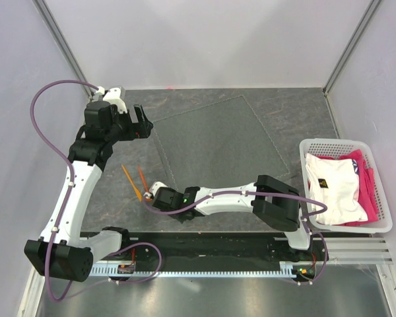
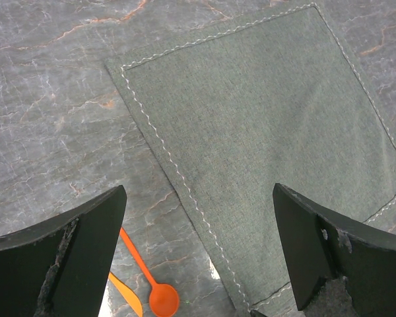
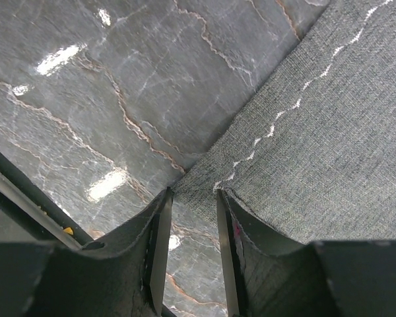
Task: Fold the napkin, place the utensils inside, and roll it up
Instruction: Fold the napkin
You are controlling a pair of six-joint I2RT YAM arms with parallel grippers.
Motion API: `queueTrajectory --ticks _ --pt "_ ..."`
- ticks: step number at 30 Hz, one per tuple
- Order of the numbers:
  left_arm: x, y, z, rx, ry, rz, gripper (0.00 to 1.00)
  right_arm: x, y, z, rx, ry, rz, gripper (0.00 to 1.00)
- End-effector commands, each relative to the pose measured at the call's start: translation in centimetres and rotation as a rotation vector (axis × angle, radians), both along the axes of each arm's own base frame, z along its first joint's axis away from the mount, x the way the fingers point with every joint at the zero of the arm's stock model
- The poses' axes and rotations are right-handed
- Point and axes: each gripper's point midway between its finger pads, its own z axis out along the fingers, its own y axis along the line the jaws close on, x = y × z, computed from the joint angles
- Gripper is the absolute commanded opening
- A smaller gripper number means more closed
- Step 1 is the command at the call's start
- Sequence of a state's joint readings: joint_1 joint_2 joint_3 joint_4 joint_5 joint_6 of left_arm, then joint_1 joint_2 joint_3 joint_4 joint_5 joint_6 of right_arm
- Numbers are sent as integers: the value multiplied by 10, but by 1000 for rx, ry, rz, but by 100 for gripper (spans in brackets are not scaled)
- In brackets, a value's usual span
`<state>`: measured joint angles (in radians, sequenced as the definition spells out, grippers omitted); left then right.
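The dark grey napkin (image 1: 218, 142) lies flat and unfolded on the marbled table, its pale hem showing in the left wrist view (image 2: 264, 132). Two orange utensils lie side by side just left of its near-left corner, a spoon (image 2: 164, 298) and a flat one (image 2: 129, 294), also seen from above (image 1: 142, 178). My right gripper (image 1: 152, 193) is low at that near-left corner. Its jaws (image 3: 193, 195) straddle the corner tip of the napkin (image 3: 317, 132) with a narrow gap between them. My left gripper (image 1: 144, 122) hangs wide open (image 2: 199, 198) above the far-left corner, holding nothing.
A white basket (image 1: 383, 191) at the right edge holds a white cloth (image 1: 333, 181) and a pink one (image 1: 366, 185). Enclosure walls stand at the left, back and right. The arms' base rail (image 1: 204, 254) runs along the near edge.
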<state>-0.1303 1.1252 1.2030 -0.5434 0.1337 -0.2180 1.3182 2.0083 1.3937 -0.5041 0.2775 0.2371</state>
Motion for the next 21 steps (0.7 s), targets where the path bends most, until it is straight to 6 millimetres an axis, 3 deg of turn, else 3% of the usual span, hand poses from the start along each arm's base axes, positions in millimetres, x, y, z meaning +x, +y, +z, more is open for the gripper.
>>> queueTrajectory --ticks 1,7,14,19,21 --pt "3 1 10 11 -47 -13 100 -5 -5 -23 -33 50 36 41" --pt "2 1 10 11 -49 -13 100 -12 -17 -41 -66 113 62 34" --pt "2 1 10 11 -50 -12 100 -24 -21 -54 -80 177 99 15" --pt "1 3 13 15 -60 -4 100 -31 -7 -40 -22 208 114 0" --pt "1 3 13 15 -60 -3 100 -34 2 -28 17 214 111 0"
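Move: The napkin's near left corner lies right between my half-open right fingertips, straight below by about 1 cm. The cloth's middle is some 20 cm ahead and 13 cm to the right. The orange spoon's middle lies roughly 12 cm left and 7 cm ahead; the yellow-orange spatula is about 4 cm farther left of it. From my left hand that corner is about 18 cm back, 7 cm right and 27 cm down. I close my right fingers from a bit under half open to practically shut, pinching the napkin's near left corner. As they shut, my right hand eases about 1 cm left and slightly back towards the table's near edge, staying low at the table, while the wrist tips and turns counter-clockwise by some 5 degrees each. ##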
